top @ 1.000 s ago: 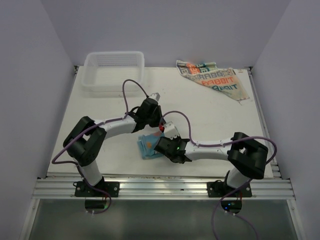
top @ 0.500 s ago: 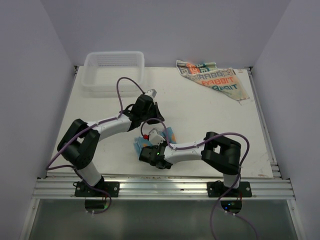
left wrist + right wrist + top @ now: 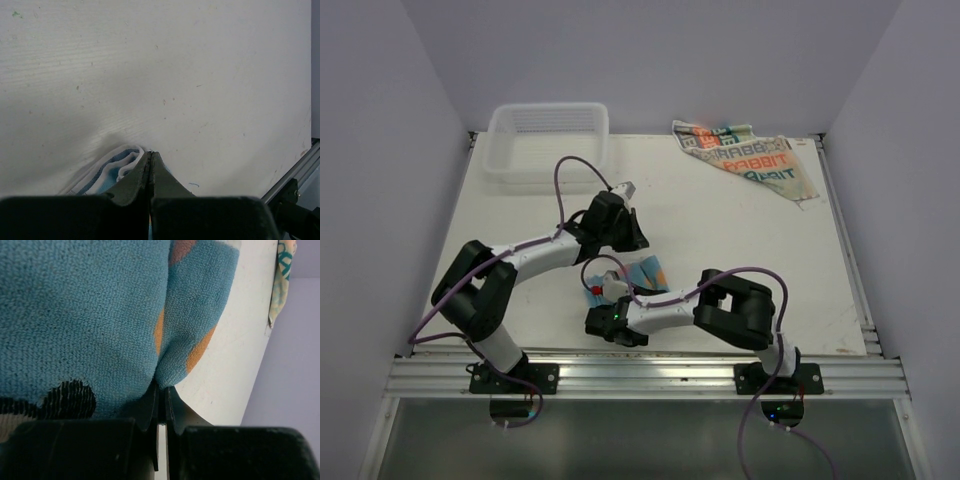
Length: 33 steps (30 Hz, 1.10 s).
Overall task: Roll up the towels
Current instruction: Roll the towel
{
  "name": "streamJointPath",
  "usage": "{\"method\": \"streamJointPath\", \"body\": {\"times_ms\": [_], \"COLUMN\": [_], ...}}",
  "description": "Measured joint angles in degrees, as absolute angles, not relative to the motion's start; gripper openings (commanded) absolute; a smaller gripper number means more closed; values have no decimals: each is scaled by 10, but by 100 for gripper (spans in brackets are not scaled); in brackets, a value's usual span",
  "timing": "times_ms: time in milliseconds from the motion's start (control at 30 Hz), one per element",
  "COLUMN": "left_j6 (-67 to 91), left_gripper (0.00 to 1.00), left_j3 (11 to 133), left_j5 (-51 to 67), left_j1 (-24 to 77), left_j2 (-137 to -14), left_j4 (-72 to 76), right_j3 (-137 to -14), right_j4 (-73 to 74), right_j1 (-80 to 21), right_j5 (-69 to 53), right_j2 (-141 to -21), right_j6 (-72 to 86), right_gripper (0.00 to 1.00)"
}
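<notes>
The light blue towel [image 3: 647,271] lies bunched at the table's middle front, between both grippers. In the right wrist view its teal pile with orange patches [image 3: 90,315] fills the left half of the frame. A fold of it runs into my right gripper [image 3: 161,388], which is shut on it. From above, that gripper's fingers are at the towel's right end. My left gripper [image 3: 628,243] is shut, its tips [image 3: 150,154] above the table beside the towel's white-hemmed edge [image 3: 112,167]. The cream lettered towel [image 3: 745,158] lies spread at the back right, apart from both arms.
A white slatted basket [image 3: 546,140] stands at the back left corner. The right arm's elbow [image 3: 740,310] is folded low over the front of the table. The cream towel's edge [image 3: 282,270] shows far off in the right wrist view. A metal rail [image 3: 640,375] runs along the near edge.
My right arm has swung left and folded its elbow. The left gripper has risen slightly.
</notes>
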<state>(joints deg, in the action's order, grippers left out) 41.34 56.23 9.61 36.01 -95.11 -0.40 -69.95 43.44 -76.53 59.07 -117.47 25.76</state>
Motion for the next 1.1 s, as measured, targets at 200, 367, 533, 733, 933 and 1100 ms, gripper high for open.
{"method": "streamJointPath", "body": {"times_ms": [200, 367, 533, 733, 933, 1100], "left_j6": [409, 408, 408, 408, 408, 403], "left_gripper": [0, 0, 0, 0, 0, 0], "left_j3": [541, 525, 516, 516, 502, 497], "left_j5": [116, 134, 148, 156, 176, 190], "left_j1": [360, 360, 360, 360, 366, 387], "left_j2": [-949, -948, -936, -899, -889, -908], "left_j4": [-2, 1, 3, 3, 21, 27], "right_j3": [-725, -740, -754, -770, -790, -795], "right_j4": [459, 474, 489, 504, 527, 533], "right_j1": [-769, -770, -770, -771, -771, -771], "right_j5": [594, 595, 595, 595, 595, 595], "right_j2": [-1207, -1224, -1238, -1253, -1272, -1277], "right_j6": [224, 205, 188, 178, 169, 166], "right_gripper": [0, 0, 0, 0, 0, 0]}}
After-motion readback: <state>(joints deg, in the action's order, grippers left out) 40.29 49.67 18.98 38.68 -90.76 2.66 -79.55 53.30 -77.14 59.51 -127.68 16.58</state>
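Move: The blue towel's middle is about 7 cm back, 3 cm left and 8 cm below the shut left fingers; its white-edged far fold is almost beneath them, about 2 cm back, 1 cm to their right and 7 cm down. The right gripper, already pinching the towel, sits about 9 cm back and 2 cm right of the left fingers, some 6 cm lower. From the right hand the towel's middle is about 3 cm ahead, 4 cm left and 1 cm lower. Keep the right fingers pinched on the towel and roll that wrist nearly 20 degrees, left side dipping, while it sinks about 1 cm. Bring the closed left gripper back about 5.5 cm over the towel towards the right gripper, drifting slightly right: dip, lift by some 4 cm, then lower again to the starting height, turning about 10 degrees clockwise. ##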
